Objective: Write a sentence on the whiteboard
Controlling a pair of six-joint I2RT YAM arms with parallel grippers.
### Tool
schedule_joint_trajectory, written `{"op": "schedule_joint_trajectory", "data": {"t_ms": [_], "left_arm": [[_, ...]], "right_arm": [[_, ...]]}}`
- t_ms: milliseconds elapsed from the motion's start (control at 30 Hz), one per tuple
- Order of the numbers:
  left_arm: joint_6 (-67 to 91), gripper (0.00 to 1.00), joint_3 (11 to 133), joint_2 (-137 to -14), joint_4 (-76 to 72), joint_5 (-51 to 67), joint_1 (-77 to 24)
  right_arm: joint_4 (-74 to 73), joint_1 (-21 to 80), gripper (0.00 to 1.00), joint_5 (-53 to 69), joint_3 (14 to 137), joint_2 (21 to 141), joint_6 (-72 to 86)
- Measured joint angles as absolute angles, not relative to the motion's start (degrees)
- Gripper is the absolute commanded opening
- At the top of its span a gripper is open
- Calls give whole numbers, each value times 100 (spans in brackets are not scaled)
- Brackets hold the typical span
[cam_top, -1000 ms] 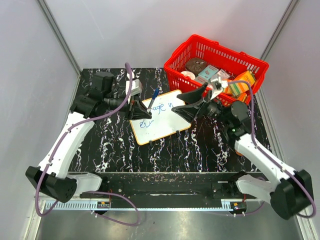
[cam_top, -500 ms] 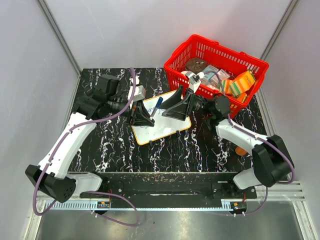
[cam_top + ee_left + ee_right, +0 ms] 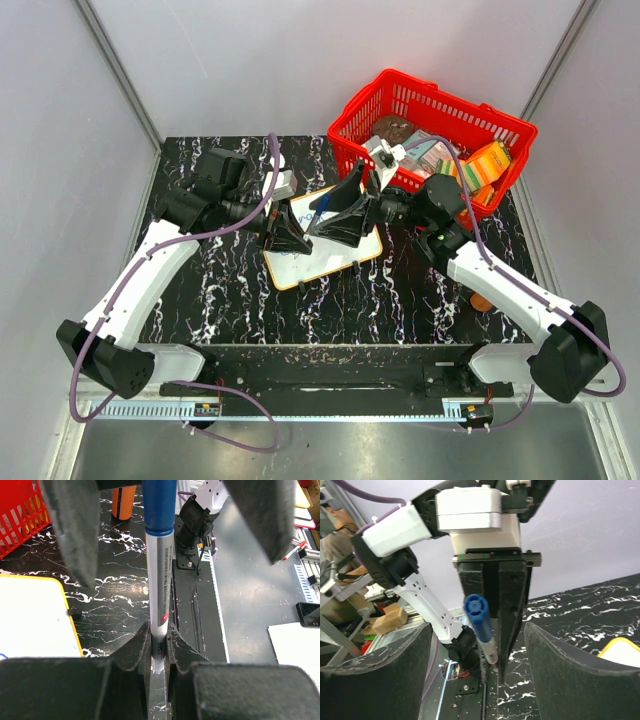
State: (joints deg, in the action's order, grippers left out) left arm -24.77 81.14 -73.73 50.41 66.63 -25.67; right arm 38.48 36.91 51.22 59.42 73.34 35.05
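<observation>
The whiteboard (image 3: 322, 262) lies flat on the black marbled table, its yellow rim showing at the near edge. My left gripper (image 3: 287, 233) hangs over its left part, shut on a blue-capped marker (image 3: 160, 580) whose cap (image 3: 478, 613) points toward the right arm. My right gripper (image 3: 343, 207) is open, one finger (image 3: 375, 680) on each side of the cap with a gap on both sides and touching nothing. In the left wrist view the left gripper (image 3: 159, 630) clamps the marker near its tail end. The two grippers hide the sentence in the top view.
A red basket (image 3: 350, 135) full of packets stands at the back right, just behind the right gripper. A small orange object (image 3: 482, 300) lies on the table beside the right forearm. Grey walls close in both sides.
My right gripper has swung left from beside the basket to straddle the marker's cap, its jaws narrowing slightly. The left gripper has shifted a little to the right, still holding the marker.
</observation>
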Motion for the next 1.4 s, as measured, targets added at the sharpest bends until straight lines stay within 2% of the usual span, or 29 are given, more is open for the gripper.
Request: {"op": "schedule_joint_trajectory", "data": {"t_ms": [67, 100, 400, 433, 533, 633, 667, 700, 833, 867, 900, 933, 1000, 1167, 1367, 1400], "left_arm": [[-2477, 0, 8114, -7373, 5041, 6665, -2589], [-2477, 0, 8114, -7373, 5039, 6667, -2591], [-2475, 0, 8112, -7373, 5026, 6667, -2604], [-2475, 0, 8112, -7373, 5019, 6667, -2604], [-2473, 0, 8114, -7373, 5009, 6665, -2609], [-2447, 0, 8110, -7373, 5011, 6639, -2606], [-2440, 0, 8110, -7373, 5009, 6632, -2606], [-2434, 0, 8106, -7376, 5009, 6615, -2602], [-2283, 0, 8095, -7387, 5072, 6657, -2604], [-2257, 10, 8097, -7393, 5081, 6659, -2600], [-2244, 29, 8095, -7397, 5076, 6646, -2598], [-2228, 60, 8095, -7397, 5068, 6619, -2598], [-2248, 99, 8060, -7389, 4974, 6573, -2598], [-2021, 99, 7546, -7083, 4543, 6525, -2257], [-1177, 99, 6300, -6530, 3511, 6536, -499], [-1087, 96, 6195, -6608, 3430, 6517, -268]], "right_arm": [[3498, 3699, 71, 5059, 6051, 7356, 3267], [3354, 3704, 64, 5048, 6101, 7380, 3170], [2724, 3715, 56, 5054, 6189, 7520, 2862], [2714, 3717, 50, 5054, 6189, 7520, 2856], [2714, 3726, 44, 5070, 6189, 7520, 2842], [2718, 3752, 27, 5113, 6189, 7520, 2856], [2729, 3760, 4, 5131, 6189, 7520, 2840], [2746, 3776, 0, 5179, 6189, 7520, 2871], [2786, 3789, 0, 5199, 6189, 7548, 2735], [2788, 3789, 0, 5188, 6187, 7550, 2703], [2790, 3789, 0, 5177, 6180, 7550, 2683], [2801, 3789, 0, 5153, 6165, 7550, 2661], [2805, 3793, 0, 5022, 6106, 7526, 2635], [2670, 3793, 0, 4438, 5743, 7306, 2543], [2823, 3798, 0, 3181, 4810, 6716, 2318], [2902, 3798, 0, 3000, 4661, 6643, 2285]]}}
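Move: The marker stands in the left hand's fingers near its lower tip, its middle about 4 cm above that hand, some 2 cm ahead and 1 cm to its right. From the right hand, open around it, the middle is about 3 cm lower, 1 cm ahead and 1 cm left. The whiteboard's middle lies roughly 15 cm ahead of the right hand, 1 cm right and some 35 cm below; the red basket about 35 cm ahead, 24 cm right and 25 cm down. The marker changes hands: while the left holds it still, the right sinks about 3 cm, easing forward, and pinches its middle. Then the left opens wide and swings off left, forward and down, about 12 cm, turning some 30 degrees counter-clockwise, as the right carries the marker down, forward and rightward towards the whiteboard, turning clockwise. ##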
